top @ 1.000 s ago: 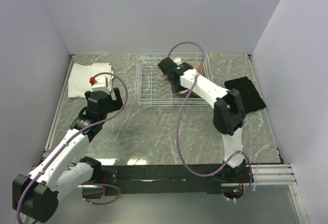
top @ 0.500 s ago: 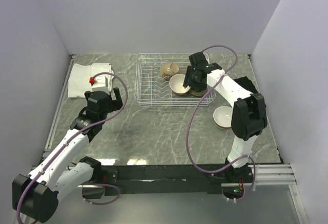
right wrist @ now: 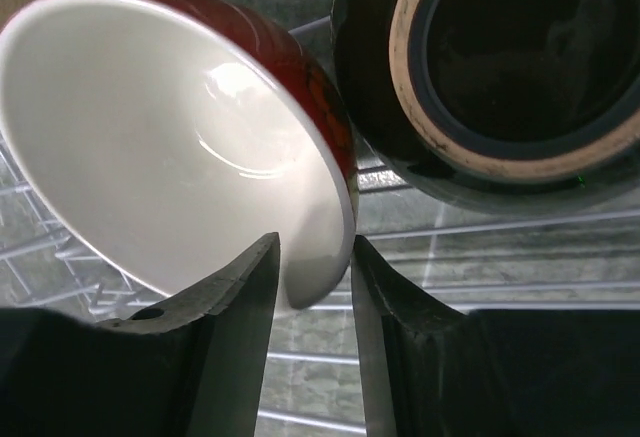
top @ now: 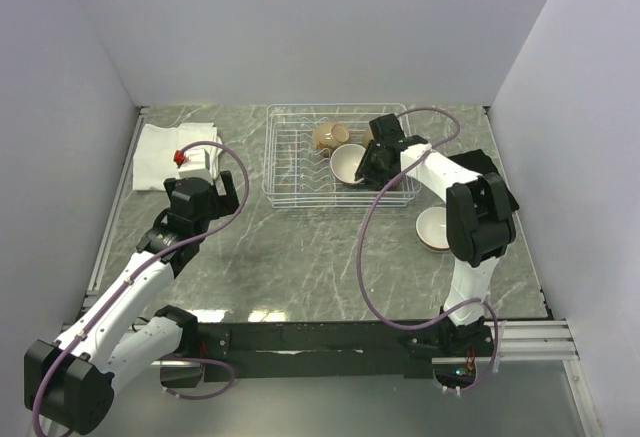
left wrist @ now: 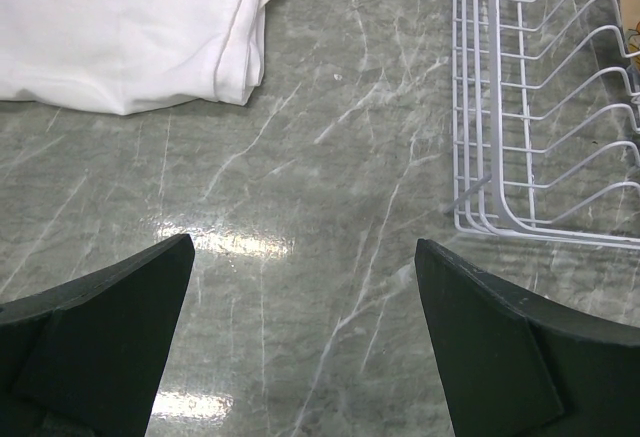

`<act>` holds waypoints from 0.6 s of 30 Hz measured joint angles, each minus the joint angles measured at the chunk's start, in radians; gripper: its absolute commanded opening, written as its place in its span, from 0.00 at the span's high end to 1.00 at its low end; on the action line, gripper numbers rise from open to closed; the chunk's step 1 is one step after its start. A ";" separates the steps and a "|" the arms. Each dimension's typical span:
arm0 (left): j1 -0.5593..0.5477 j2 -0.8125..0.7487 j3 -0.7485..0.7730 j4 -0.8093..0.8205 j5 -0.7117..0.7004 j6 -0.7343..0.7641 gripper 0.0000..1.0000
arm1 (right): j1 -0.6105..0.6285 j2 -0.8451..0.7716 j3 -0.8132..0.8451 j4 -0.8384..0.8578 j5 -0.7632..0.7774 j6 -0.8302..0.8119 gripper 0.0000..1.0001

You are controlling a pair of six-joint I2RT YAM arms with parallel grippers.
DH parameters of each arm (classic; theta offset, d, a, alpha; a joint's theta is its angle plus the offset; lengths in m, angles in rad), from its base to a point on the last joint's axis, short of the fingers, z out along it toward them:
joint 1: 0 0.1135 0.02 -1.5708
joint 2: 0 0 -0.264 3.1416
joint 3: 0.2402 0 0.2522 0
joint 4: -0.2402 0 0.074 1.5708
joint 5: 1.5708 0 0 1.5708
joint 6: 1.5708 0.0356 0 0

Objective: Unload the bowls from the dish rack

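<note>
The white wire dish rack stands at the back middle of the table. In it lie a tan bowl and a dark red bowl with a white inside. My right gripper reaches into the rack. In the right wrist view it is closing on the dark red bowl: one finger sits inside the rim, the other against the red outer wall. A black-brown bowl leans just beside it. Another bowl sits on the table to the right. My left gripper hangs open over bare table.
A folded white cloth lies at the back left, just ahead of the left gripper. The rack's near left corner shows at the right of the left wrist view. Walls close in on three sides.
A bowl now sits on the table at right. The right gripper came down in the rack and its jaws narrowed onto the dark red bowl's rim. The left arm stayed still.
</note>
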 measured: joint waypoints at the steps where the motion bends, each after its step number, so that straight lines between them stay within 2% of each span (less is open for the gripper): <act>1: 0.000 0.000 0.000 0.000 0.000 0.000 0.01 | 0.000 0.004 0.000 0.005 0.000 0.006 0.64; 3: 0.000 0.000 0.000 0.000 -0.001 0.000 0.01 | -0.001 0.013 0.000 0.014 0.001 0.019 0.69; 4: 0.000 0.000 0.000 0.000 -0.001 0.000 0.00 | -0.002 0.015 -0.002 0.014 0.005 0.029 0.76; 7: 0.000 0.000 0.000 0.000 -0.001 0.000 0.01 | -0.011 0.015 -0.010 0.029 0.026 0.054 0.88; 9: 0.000 0.000 0.000 0.000 -0.002 0.000 0.01 | -0.026 0.015 -0.012 0.042 0.041 0.074 0.92; 10: 0.000 0.000 0.000 0.000 -0.002 0.000 0.01 | -0.029 0.013 -0.012 0.043 0.039 0.073 0.99; 18: 0.000 0.000 0.000 0.000 -0.002 0.000 0.00 | -0.024 -0.035 -0.021 0.007 0.056 0.077 1.00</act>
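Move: The red bowl's near right rim already lies between the right hand's half-open fingers. The bowl's middle is about 3 cm ahead, 4 cm left and a little below. The black bowl stands some 3 cm ahead and 5 cm right, the tan bowl 8 cm ahead and 7 cm left, and the rounder beige bowl 8 cm ahead and 3 cm right. From the idle left hand, the red bowl lies roughly 13 cm ahead and 30 cm right, well below. The red bowl's rim, white inside facing up, gets pinched as the right hand's fingers close on it from both faces, one inside and one outside. Meanwhile the hand edges about 1.5 cm forward, then right towards the black bowl, sinking slightly and turning a few degrees clockwise. With the grip shut, it reverses to ease up and back by roughly 1 cm. ##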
